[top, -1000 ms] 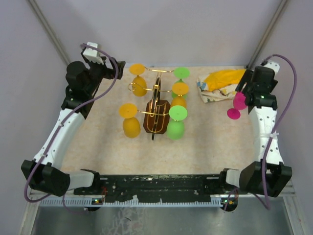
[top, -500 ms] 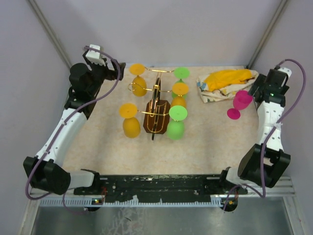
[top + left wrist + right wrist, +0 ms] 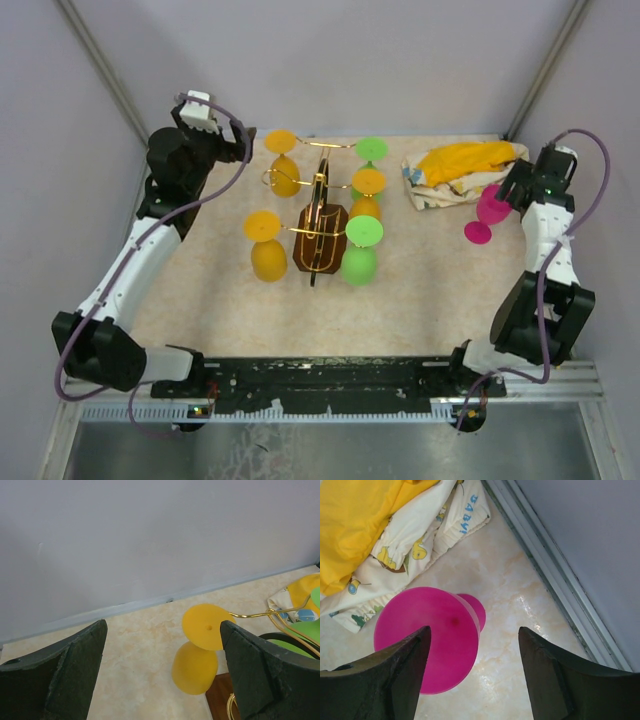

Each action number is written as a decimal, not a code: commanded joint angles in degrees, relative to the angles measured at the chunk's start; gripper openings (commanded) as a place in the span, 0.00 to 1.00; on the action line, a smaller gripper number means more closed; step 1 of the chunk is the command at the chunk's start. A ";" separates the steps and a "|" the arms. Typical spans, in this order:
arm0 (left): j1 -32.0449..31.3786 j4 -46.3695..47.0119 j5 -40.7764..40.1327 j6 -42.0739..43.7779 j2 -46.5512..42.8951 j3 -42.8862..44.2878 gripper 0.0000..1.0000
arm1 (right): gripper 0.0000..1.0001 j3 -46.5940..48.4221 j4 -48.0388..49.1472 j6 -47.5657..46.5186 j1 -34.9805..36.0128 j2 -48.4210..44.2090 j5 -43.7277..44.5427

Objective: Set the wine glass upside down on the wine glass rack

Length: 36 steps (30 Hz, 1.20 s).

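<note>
A pink wine glass (image 3: 488, 210) stands upright on the table at the far right; in the right wrist view its bowl (image 3: 427, 637) appears from above. My right gripper (image 3: 512, 190) hovers just right of it, open (image 3: 475, 675), with the left finger over the bowl's rim and the right finger well apart from it. The wine glass rack (image 3: 320, 205), gold wire on a dark wooden base (image 3: 318, 255), stands mid-table with several orange and green glasses hung upside down. My left gripper (image 3: 238, 145) is open (image 3: 162, 680) at the back left, facing an orange hanging glass (image 3: 195, 666).
A crumpled yellow and white cloth (image 3: 455, 165) lies at the back right, just behind the pink glass (image 3: 380, 535). The right wall's bottom edge (image 3: 560, 600) runs close beside the right gripper. The back wall (image 3: 150, 540) rises behind the left gripper.
The right arm has swung outward towards the right wall and its jaws have narrowed a little; the pink glass has stayed in place. The left arm has shifted slightly.
</note>
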 commanded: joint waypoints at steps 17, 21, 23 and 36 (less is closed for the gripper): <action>0.45 1.78 1.11 -1.68 2.63 2.50 1.00 | 0.18 -1.30 1.04 -0.09 -0.25 1.29 -1.10; 0.40 1.25 1.53 -2.32 2.41 2.69 1.00 | 0.01 -1.72 1.45 -0.03 -0.27 0.86 -1.57; 0.50 1.05 2.14 -2.96 2.37 3.02 1.00 | 0.00 -1.52 1.66 -0.04 -0.24 0.29 -1.67; 0.46 -19.60 0.15 -15.18 9.92 22.60 0.99 | 0.00 6.45 10.14 -3.49 5.10 -8.19 1.93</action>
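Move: The pink wine glass stands upright on the table, its middle about 3 cm to the left of my right hand, a centimetre ahead and some 9 cm below; its rim is only a little lower than my fingertips. The yellow cloth bundle lies roughly 15 cm ahead and 6 cm left, and the rack stands about 37 cm left, nearly level. From my left hand the pink glass is some 47 cm right, 5 cm back and 28 cm below. I lower my right hand about 2.5 cm so the open fingers straddle the right side of the pink glass's rim, close them until they pinch its thin wall with one finger inside the bowl, then raise it nearly 5 cm, drifting slightly forward. My left hand, empty and wide open, dips a little, then rises, going forward and right. ##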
